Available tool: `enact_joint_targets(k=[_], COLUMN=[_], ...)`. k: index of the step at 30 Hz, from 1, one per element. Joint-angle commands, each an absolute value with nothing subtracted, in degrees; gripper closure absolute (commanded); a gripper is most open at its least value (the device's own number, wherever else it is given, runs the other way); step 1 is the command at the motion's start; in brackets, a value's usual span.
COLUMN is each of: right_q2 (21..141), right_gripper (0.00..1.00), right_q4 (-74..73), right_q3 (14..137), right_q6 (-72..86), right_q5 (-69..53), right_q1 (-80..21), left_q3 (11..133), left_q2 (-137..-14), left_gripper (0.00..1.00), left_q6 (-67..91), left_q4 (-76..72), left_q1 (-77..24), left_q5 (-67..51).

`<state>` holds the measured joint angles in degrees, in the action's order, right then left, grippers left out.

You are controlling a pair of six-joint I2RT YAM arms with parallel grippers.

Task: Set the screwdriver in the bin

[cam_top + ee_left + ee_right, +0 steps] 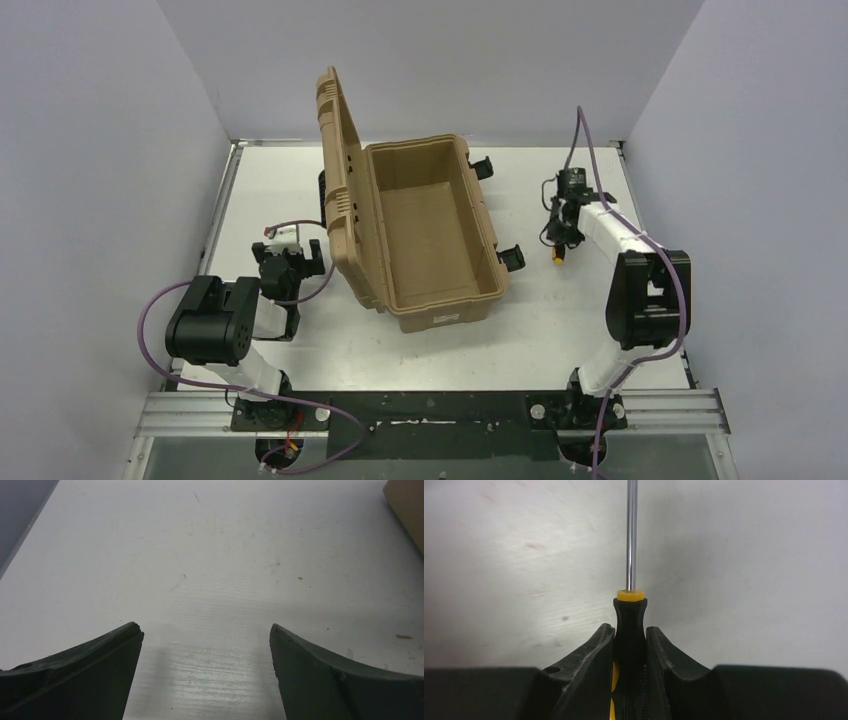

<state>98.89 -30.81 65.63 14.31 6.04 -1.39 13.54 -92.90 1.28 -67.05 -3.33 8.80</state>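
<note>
The screwdriver [629, 615] has a black handle with a yellow collar, and its thin metal shaft [631, 535] points away from the camera over the white table. My right gripper [630, 630] is shut on the handle, one finger pressed against each side. From above, that gripper [560, 235] sits right of the bin, and the screwdriver's yellow end [560, 260] pokes out below it. The bin [440, 310] is a tan case standing open at the table's middle, its lid [340, 180] upright on the left. My left gripper [300, 262] is open left of the bin, holding nothing.
Black latches [511, 257] stick out from the bin's right side toward the right arm. A tan corner of the bin [407, 505] shows at the top right of the left wrist view, past my left gripper [206, 630]. Grey walls enclose the table on three sides.
</note>
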Motion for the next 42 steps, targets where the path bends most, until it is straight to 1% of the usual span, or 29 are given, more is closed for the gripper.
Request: enact_joint_targets(k=[1, 2, 6, 10, 13, 17, 20, 26, 36, 37, 39, 41, 42], right_q2=[88.4, 87.4, 86.0, 88.3, 92.6, 99.5, 103.9, 112.6, 120.4, 120.9, 121.5, 121.2, 120.9], right_gripper=[1.00, 1.00, 1.00, 1.00, 1.00, 1.00, 1.00, 1.00, 1.00, 0.96, 0.86, 0.70, 0.59], right_q4=[-39.5, -40.9, -42.2, -38.0, -35.9, -34.7, -30.9, -29.3, -28.3, -28.3, -28.6, -28.7, -28.9], right_q3=[80.7, 83.4, 92.6, 95.4, 95.2, 93.1, 89.8, 88.9, 87.9, 88.2, 88.6, 88.8, 89.0], right_q6=[16.3, 17.0, 19.7, 22.2, 22.7, 23.4, 23.7, 24.9, 28.0, 28.1, 28.3, 28.4, 28.4], right_q5=[10.4, 10.3, 13.0, 12.5, 11.8, 8.3, 4.8, 1.6, 5.3, 5.4, 5.4, 5.5, 5.7], right_q1=[-8.3, -9.8, -23.1, -34.4, -39.0, -40.5, -40.7, -41.1, -41.0, -41.0, -41.0, -41.0, -41.1], left_q3=[14.6, 14.6, 14.6, 14.6, 14.6, 14.5, 14.6, 14.5, 14.6, 14.5, 14.6, 14.6, 14.6], left_q2=[-92.4, -92.4, -92.4, -92.5, -92.4, -92.4, -92.5, -92.4, -92.4, -92.4, -92.4, -92.5, -92.4], left_gripper=[0.03, 0.03, 0.03, 0.03, 0.03, 0.03, 0.03, 0.03, 0.03, 0.03, 0.03, 0.03, 0.03], left_q6=[1.7, 1.7, 1.7, 1.7, 1.7, 1.6, 1.7, 1.7, 1.7, 1.7, 1.7, 1.7, 1.7], left_q4=[-69.5, -69.5, -69.5, -69.5, -69.4, -69.4, -69.5, -69.5, -69.4, -69.4, -69.4, -69.5, -69.5], left_q1=[-3.5, -3.5, -3.4, -3.5, -3.5, -3.5, -3.5, -3.5, -3.5, -3.5, -3.5, -3.5, -3.5], left_q5=[9.1, 9.2, 9.2, 9.2, 9.2, 9.2, 9.2, 9.2, 9.2, 9.2, 9.2, 9.2, 9.2])
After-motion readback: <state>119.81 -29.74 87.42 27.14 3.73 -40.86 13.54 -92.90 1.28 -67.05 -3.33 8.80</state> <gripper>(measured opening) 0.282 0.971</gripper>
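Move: The screwdriver is still pinched in my right hand, a few centimetres above the table. The bin's middle is about 32 cm to the left, 5 cm ahead and some 3 cm higher. Its near latch sticks out about 14 cm left and 5 cm back, the far latch 21 cm left and 15 cm ahead; the open lid stands about 50 cm left, 3 cm ahead. From my left hand the bin is about 36 cm right and 3 cm ahead. With the screwdriver's handle still between the fingers, I lift my right hand nearly 28 cm, swinging left over the latch-side wall, then sink about 30 cm into the bin, ending some 31 cm left of where I began. The wrist tips up on the way, levels back and turns about 30 degrees counter-clockwise; the last bit down is slow, and the fingers just begin to ease apart. ##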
